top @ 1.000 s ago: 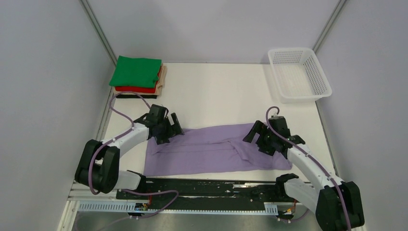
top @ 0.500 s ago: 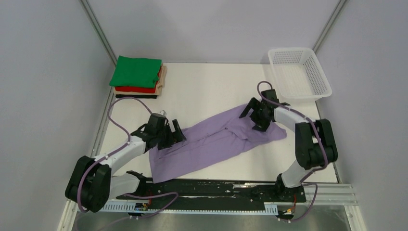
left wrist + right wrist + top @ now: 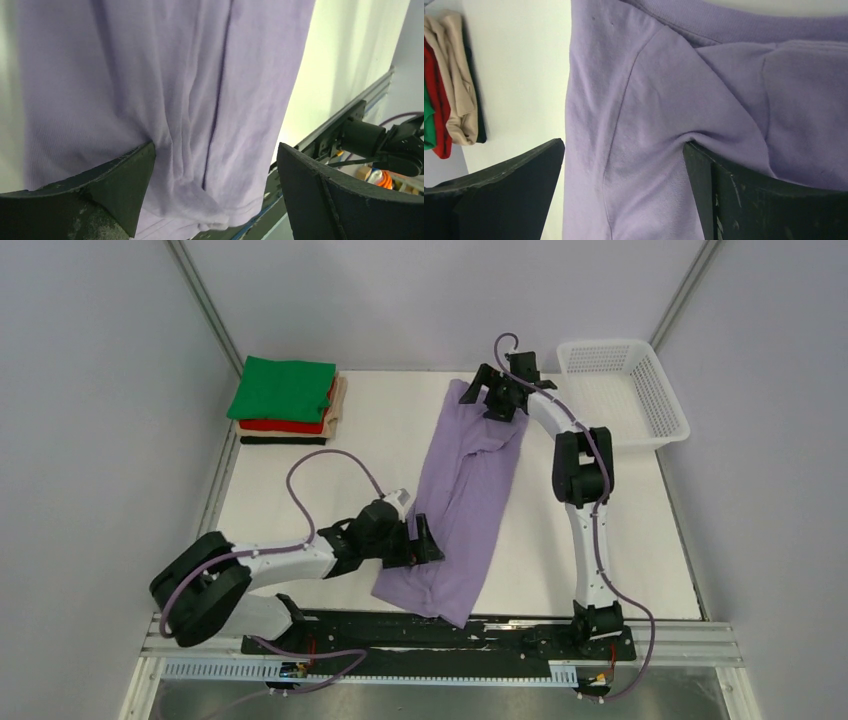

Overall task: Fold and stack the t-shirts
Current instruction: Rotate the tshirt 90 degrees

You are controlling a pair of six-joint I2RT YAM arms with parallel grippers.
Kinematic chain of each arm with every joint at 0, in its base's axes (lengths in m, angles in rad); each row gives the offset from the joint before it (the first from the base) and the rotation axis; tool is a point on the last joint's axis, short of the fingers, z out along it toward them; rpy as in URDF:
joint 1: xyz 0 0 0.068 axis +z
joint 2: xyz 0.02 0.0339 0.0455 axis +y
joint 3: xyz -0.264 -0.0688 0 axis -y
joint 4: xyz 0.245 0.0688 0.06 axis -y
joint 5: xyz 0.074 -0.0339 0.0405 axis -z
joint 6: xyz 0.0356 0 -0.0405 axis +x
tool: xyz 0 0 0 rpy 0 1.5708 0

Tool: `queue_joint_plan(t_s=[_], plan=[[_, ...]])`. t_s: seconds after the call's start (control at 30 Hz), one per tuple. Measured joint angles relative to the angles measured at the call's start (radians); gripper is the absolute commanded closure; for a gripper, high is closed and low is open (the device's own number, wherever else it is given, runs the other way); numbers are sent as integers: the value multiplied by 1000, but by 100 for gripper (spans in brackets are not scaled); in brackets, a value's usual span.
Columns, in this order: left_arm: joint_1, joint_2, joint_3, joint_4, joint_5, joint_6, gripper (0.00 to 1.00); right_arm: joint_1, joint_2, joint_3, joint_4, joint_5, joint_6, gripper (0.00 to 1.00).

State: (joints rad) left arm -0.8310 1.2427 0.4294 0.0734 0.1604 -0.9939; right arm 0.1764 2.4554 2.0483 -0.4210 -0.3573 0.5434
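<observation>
One lavender t-shirt (image 3: 465, 490) lies folded into a long strip, running from the table's far middle down towards the near edge. My left gripper (image 3: 420, 543) is open over its near end, and the hem bunches between the wide jaws (image 3: 215, 150). My right gripper (image 3: 492, 400) is open over the far end, by the collar and a sleeve seam (image 3: 623, 145). Cloth creases against one finger (image 3: 724, 180) of the right gripper. The other t-shirts form a folded stack (image 3: 285, 405) at the far left: green on top, then red and tan.
A white mesh basket (image 3: 630, 445) stands at the far right corner. The black rail (image 3: 450, 625) with cables runs along the near edge, just beyond the shirt's hem. The white table (image 3: 380, 440) shows between the stack and the shirt.
The shirt has swung from lying across the near table to lying lengthwise. My right gripper has moved far back with its end, and the left came nearer and to the right.
</observation>
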Motion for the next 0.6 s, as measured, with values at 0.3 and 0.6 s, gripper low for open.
queue_joint_plan(t_s=[0.3, 0.6], plan=[[-188, 226, 206, 8, 6, 60, 0, 14, 241, 383, 5, -58, -16, 0], [-235, 7, 246, -245, -107, 159, 0, 13, 26, 127, -9, 31, -126, 0]])
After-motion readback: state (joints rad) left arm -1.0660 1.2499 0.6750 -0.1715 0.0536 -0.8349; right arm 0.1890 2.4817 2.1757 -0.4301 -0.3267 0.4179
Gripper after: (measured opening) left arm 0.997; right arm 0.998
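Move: The lilac t-shirt lies slanted under both hands, its middle some 12 cm ahead of the left hand and 5 cm to its right, roughly 2 cm lower. From the right hand, on the far part, that middle is about 24 cm back and 5 cm left. The table's near edge runs about 12 cm straight back from the left hand. The white basket stands 27 cm right of the right hand and 3 cm farther out; the folded stack about 37 cm left, 1 cm farther. Fingers wide open and still down on the cloth, the left hand drags the near part of the t-shirt about 7 cm right, drawing back some 4 cm and turning clockwise, then lifts off about 4 cm, drifting left. The right hand keeps pushing the far part forward, some 5 cm and a little left, before it rises and comes back about 3 cm. ##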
